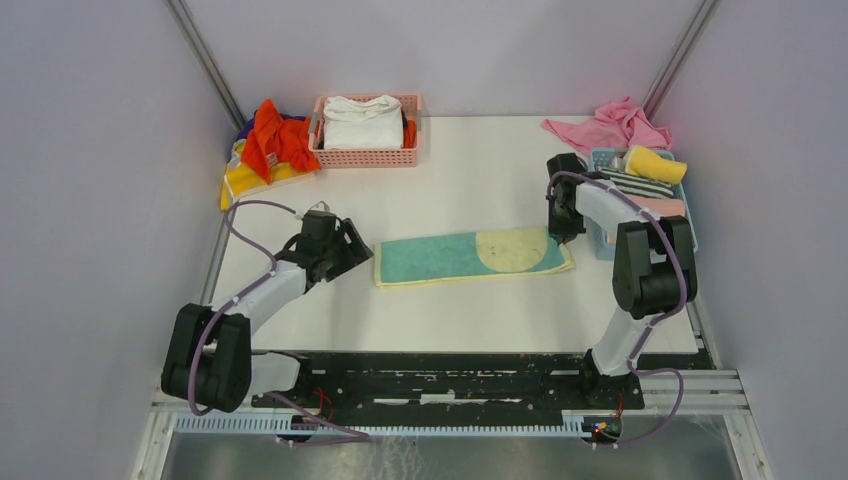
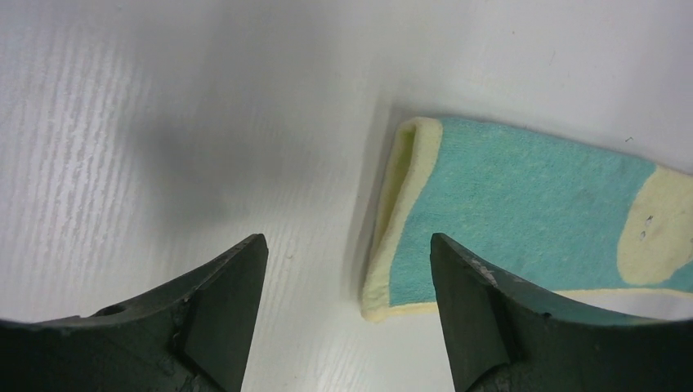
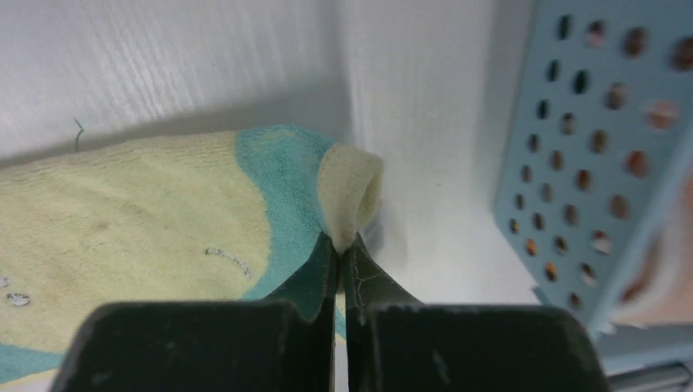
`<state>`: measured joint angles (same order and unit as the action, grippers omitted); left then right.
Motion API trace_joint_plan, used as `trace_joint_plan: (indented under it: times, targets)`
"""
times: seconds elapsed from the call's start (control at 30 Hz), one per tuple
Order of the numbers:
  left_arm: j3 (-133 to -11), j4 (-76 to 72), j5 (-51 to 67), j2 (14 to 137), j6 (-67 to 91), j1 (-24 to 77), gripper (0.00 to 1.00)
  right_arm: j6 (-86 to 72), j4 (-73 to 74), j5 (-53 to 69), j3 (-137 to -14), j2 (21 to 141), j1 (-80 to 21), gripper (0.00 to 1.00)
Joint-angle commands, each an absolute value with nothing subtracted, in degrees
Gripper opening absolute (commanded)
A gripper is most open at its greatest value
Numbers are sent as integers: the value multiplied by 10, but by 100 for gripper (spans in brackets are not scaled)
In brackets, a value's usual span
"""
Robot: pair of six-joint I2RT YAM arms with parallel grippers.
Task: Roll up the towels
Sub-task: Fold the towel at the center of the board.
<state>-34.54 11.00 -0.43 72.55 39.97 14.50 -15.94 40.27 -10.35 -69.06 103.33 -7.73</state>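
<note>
One of the towels [image 1: 470, 256], teal with a pale yellow patch, lies folded into a long strip mid-table. My left gripper [image 1: 362, 255] hovers just off its left end. In the left wrist view that gripper [image 2: 347, 241] is open, and the towel's [image 2: 523, 212] near corner lies ahead between the fingers, untouched. My right gripper [image 1: 563, 233] is at the strip's right end. In the right wrist view it [image 3: 342, 242] is shut on the towel's [image 3: 147, 220] pale edge, which curls up above the tips.
A pink basket [image 1: 365, 157] holding a white cloth stands at the back. Orange-red [image 1: 275, 135] and yellow [image 1: 240, 180] towels are heaped left of it. A blue basket [image 1: 603, 156] at the right holds a rolled yellow towel [image 1: 655, 163], close to my right gripper. A pink cloth [image 1: 610, 125] lies behind.
</note>
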Motion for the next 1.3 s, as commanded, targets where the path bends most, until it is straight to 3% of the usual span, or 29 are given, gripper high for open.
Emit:
trace_joint_plan:
  times: [0.0, 0.17, 0.37, 0.63, 0.87, 1.27]
  targets:
    - [-353, 49, 53, 755, 401, 153, 78, -133, 449, -246, -753, 985, -96, 1]
    - [-375, 20, 108, 816, 413, 183, 74, -102, 489, -249, -803, 975, -138, 1]
    - [-388, -12, 120, 859, 430, 208, 68, -119, 513, -101, -833, 959, -191, 1]
    - [-370, -37, 131, 891, 440, 217, 43, -182, 494, 49, -866, 989, -281, 1]
    - [-351, -59, 134, 889, 450, 224, 32, -237, 497, 56, -940, 1056, -366, 1]
    - [-328, -81, 135, 885, 459, 232, 26, -339, 455, 7, -1000, 1126, -445, 3]
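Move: From the left hand, the flat towel's left end lies about 5 cm to the right, level fore and aft, and 4 cm below. For the right hand, which already pinches the towel's right end, that left end is some 42 cm to the left, 6 cm back and 2 cm lower. The blue basket stands roughly 18 cm right of the right hand and 7 cm ahead. The pink basket is about 28 cm ahead of the left hand and 2 cm to its right. Lifting the pinched right end of the towel about 8 cm, with a small reach forward, the right hand then sweeps some 30 cm left and a little back over the towel towards its left end, grip kept, wrist turning roughly 30 degrees counter-clockwise. The left hand slides about 9 cm right and sinks 3 cm to that left end, its fingers closing most of the way to either side of the edge. ##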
